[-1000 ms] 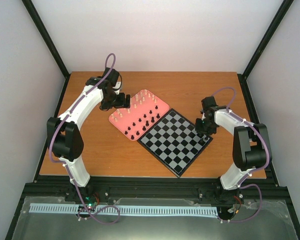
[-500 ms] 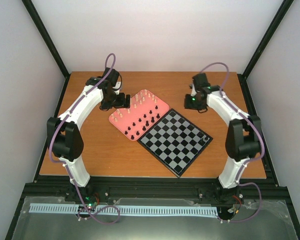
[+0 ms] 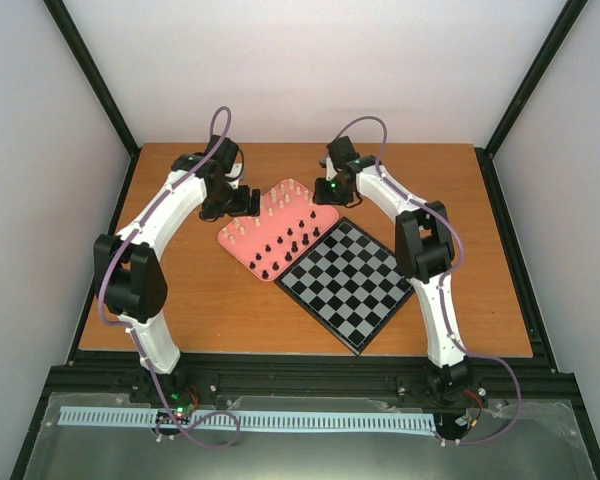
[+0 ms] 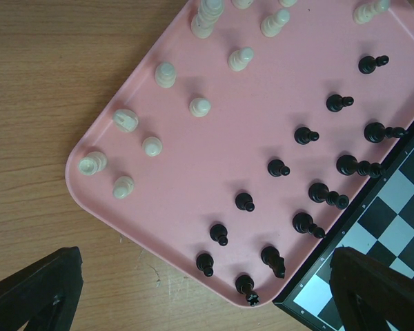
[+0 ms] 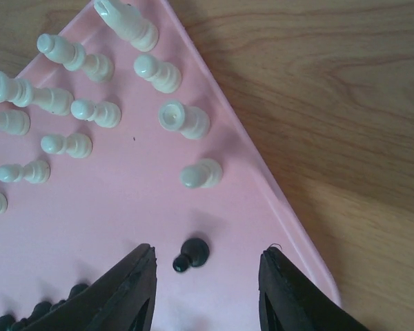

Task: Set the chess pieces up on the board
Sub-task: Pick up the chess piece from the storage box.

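Observation:
The board (image 3: 352, 285) of black and grey checks lies mid-table, beside a pink tray (image 3: 226, 240) that holds the chess pieces. Cream pieces (image 4: 165, 74) stand on the tray's far side and black pieces (image 4: 278, 167) on the side next to the board (image 4: 402, 215). My right gripper (image 5: 208, 250) hangs open over the tray's far right corner (image 3: 323, 192). A black pawn (image 5: 195, 252) stands between its fingers, apart from both. Cream pieces (image 5: 186, 118) stand just beyond it. My left gripper (image 4: 205, 256) is wide open above the tray's left end (image 3: 248, 203) and holds nothing.
The wooden table (image 3: 180, 300) is bounded by a black frame and white walls. My right arm's elbow (image 3: 420, 248) hangs over the board's right corner. Bare wood lies left of and behind the tray.
My right arm has swung from the board's right corner across to the tray's far right corner, and its jaws have opened wider. The left arm has not moved.

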`<state>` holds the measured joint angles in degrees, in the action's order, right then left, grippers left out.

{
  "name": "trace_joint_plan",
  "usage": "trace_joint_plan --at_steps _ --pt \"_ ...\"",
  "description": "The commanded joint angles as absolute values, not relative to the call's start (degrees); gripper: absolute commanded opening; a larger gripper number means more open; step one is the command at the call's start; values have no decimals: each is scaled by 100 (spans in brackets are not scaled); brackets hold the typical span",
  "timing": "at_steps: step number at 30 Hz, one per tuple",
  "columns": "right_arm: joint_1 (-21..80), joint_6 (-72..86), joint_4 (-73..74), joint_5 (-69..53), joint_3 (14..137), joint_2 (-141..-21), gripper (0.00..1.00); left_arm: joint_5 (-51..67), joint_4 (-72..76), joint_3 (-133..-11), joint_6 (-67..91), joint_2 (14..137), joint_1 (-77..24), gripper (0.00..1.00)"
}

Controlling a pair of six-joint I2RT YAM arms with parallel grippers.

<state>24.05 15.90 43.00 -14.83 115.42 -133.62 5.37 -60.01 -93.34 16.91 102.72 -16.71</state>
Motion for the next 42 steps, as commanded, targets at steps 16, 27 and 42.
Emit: trace_joint_plan --at_steps 16,27,42 --pt "2751 1440 4936 -1386 12392 -14226 34 554 -5972 -9347 1712 10215 -1644 100" --pt "2751 1483 4991 -1251 12410 -14273 20 568 -5955 -9325 1713 10232 -1644 100" --pt "2751 1326 5141 -1150 12323 -13731 3 548 -5953 -9326 1704 10214 -1644 100"
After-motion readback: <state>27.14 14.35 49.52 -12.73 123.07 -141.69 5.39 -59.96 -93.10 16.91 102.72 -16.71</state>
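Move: The black pawn to be grasped stands in the pink storage box about 2 cm to the right hand's left, 1 cm back and 5 cm below. Around this pawn, another black pawn stands 3 cm to its left and 2 cm nearer, a short white piece 4 cm beyond it, and a taller black piece 5 cm nearer and 1 cm to its right. From the left hand, it lies roughly 16 cm right, 8 cm ahead and 13 cm below. The right fingers come to pinch the black pawn between their tips, after the hand sinks about 4.5 cm into the storage box while swinging some 3 cm left, then easing back 1 cm right and drifting slightly towards the base. The wrist tilts only some five degrees; the part-open fingers narrow on the way down and close fully once the hand has settled at the pawn. ##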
